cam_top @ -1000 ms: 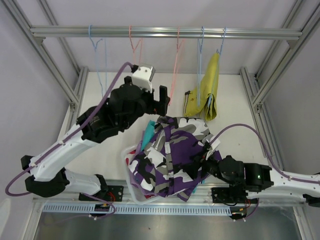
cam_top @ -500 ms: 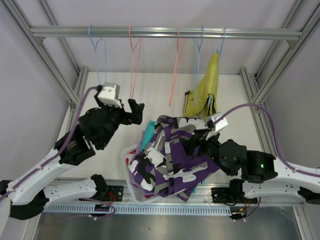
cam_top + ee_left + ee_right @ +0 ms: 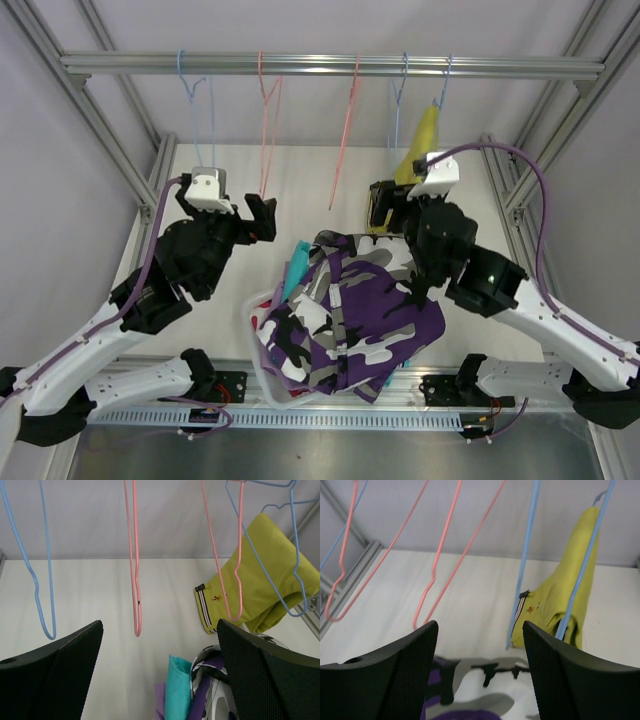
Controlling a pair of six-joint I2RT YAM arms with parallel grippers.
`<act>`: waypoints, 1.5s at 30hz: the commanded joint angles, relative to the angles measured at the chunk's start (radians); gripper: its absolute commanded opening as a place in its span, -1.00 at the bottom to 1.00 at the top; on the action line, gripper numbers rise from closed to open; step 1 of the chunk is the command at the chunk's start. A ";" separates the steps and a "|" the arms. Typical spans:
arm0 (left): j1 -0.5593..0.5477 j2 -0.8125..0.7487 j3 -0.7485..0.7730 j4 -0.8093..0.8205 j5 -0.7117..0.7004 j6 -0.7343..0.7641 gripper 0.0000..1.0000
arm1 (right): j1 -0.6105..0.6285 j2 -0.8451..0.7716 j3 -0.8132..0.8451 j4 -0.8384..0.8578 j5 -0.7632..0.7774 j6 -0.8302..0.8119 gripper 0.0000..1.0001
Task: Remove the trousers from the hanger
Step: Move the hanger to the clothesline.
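Mustard yellow shorts hang on the rightmost blue hanger; they show in the left wrist view and the right wrist view. Purple-black-white camouflage shorts lie on top of a pile, with teal shorts and a lilac pair under them. The other hangers are bare. My left gripper is open and empty, left of the pile. My right gripper is open and empty, raised just below and in front of the yellow shorts.
Bare hangers hang from the metal rail: one blue, two pink, one blue. A white basket holds the pile. Aluminium frame posts stand at both sides.
My right arm has risen from low beside the pile up to the yellow shorts. My left arm has pulled back left from the pink hangers; the third hanger swings.
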 commanded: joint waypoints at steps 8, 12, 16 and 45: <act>0.097 -0.023 -0.010 0.045 0.007 -0.019 0.99 | -0.271 0.175 0.198 -0.056 -0.356 -0.012 0.44; 0.149 -0.040 -0.018 0.035 0.050 -0.062 0.99 | -0.340 0.213 0.207 -0.056 -0.445 0.005 0.42; 0.195 -0.044 -0.018 0.026 0.076 -0.087 0.99 | -0.374 0.240 0.217 -0.058 -0.486 0.012 0.42; 0.324 -0.044 -0.021 -0.001 0.217 -0.167 0.99 | -0.392 0.220 0.215 -0.096 -0.465 -0.040 0.39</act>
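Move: The bare blue hanger on the right hangs with its lower near end about 10 cm ahead of the right hand, 2 cm to its right and roughly level. From it the pink hanger's lower end is some 11 cm to the left, and the yellow trousers hang about 14 cm farther out and 6 cm right. For the left hand that blue end lies roughly 12 cm ahead and 25 cm to the right. Forward goes the right hand, quickly at first and then easing to a near stop after some 9 cm, sinking about 3 cm and tipping its fingers down by 10 degrees, to bring its still-open fingers around the lower near end of the right blue hanger. Meanwhile the open left hand shifts 5 cm left and slightly forward, towards the leftmost blue hanger, rolling a little. ##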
